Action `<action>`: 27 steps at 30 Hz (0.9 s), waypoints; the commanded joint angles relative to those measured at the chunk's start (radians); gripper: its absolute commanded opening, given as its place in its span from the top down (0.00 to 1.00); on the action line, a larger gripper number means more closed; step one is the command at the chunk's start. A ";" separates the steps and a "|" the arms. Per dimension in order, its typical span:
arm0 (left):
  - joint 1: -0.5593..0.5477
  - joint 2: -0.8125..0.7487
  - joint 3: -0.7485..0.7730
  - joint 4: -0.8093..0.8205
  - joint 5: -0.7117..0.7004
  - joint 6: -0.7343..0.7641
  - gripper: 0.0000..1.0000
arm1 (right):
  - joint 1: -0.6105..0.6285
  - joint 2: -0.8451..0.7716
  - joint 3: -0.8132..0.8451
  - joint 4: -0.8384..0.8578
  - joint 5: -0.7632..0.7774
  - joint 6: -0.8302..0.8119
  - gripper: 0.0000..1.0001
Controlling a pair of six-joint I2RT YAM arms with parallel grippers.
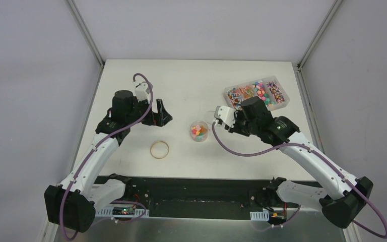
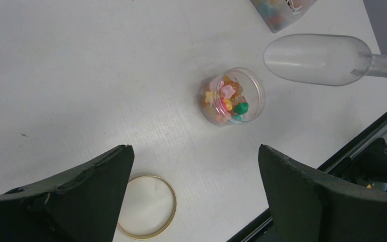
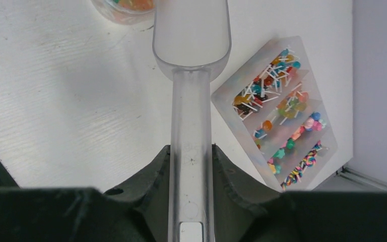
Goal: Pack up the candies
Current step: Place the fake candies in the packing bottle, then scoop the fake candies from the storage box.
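The candies [image 2: 228, 98] lie in a small clear round jar [image 1: 199, 132] near the table's middle; the jar's rim [image 3: 123, 15] also shows at the top of the right wrist view. More candies fill a clear divided tray [image 1: 257, 93] at the back right. My right gripper [image 3: 191, 148] is shut on the handle of a clear plastic scoop [image 3: 191, 40]. The scoop's bowl [image 2: 315, 59] looks empty and hangs beside the jar, apart from it. My left gripper [image 2: 194, 148] stands open to the left of the jar with nothing between its fingers.
A clear round lid with a gold rim lies flat on the table in front of the left gripper [image 1: 164, 115] and left of the jar. The divided tray [image 3: 282, 116] holds lollipops and striped sweets too. Black rails run along the near table edge [image 1: 196, 194].
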 commanded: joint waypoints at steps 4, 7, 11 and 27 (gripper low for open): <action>0.007 -0.030 0.000 0.032 0.002 0.005 0.01 | -0.006 -0.070 0.054 0.151 0.276 0.032 1.00; 0.007 -0.034 -0.002 0.032 0.005 0.006 0.01 | -0.042 -0.063 0.071 0.198 0.380 0.055 1.00; 0.007 -0.037 -0.002 0.032 0.009 0.006 0.01 | -0.151 -0.046 0.101 0.235 0.419 0.100 1.00; 0.007 -0.032 -0.003 0.032 0.013 0.005 0.01 | -0.572 0.233 0.278 0.055 0.237 0.227 1.00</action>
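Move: The candy box lies roughly 25 cm ahead of the right hand and 18 cm to its right, some 18 cm below. The packing bottle stands about 11 cm to that hand's left and 3 cm ahead, around 15 cm lower; the thin ring lies some 18 cm farther left than the bottle and 7 cm nearer the base. From the left hand, the box is about 45 cm to the right and 22 cm ahead. Still pinching the empty clear scoop by its handle, the right hand swings off from beside the bottle towards the candy box, right and forward, some 20 cm over the table. It climbs about 7 cm on the way, then starts sinking again, while the wrist turns clockwise by roughly 50 degrees. ##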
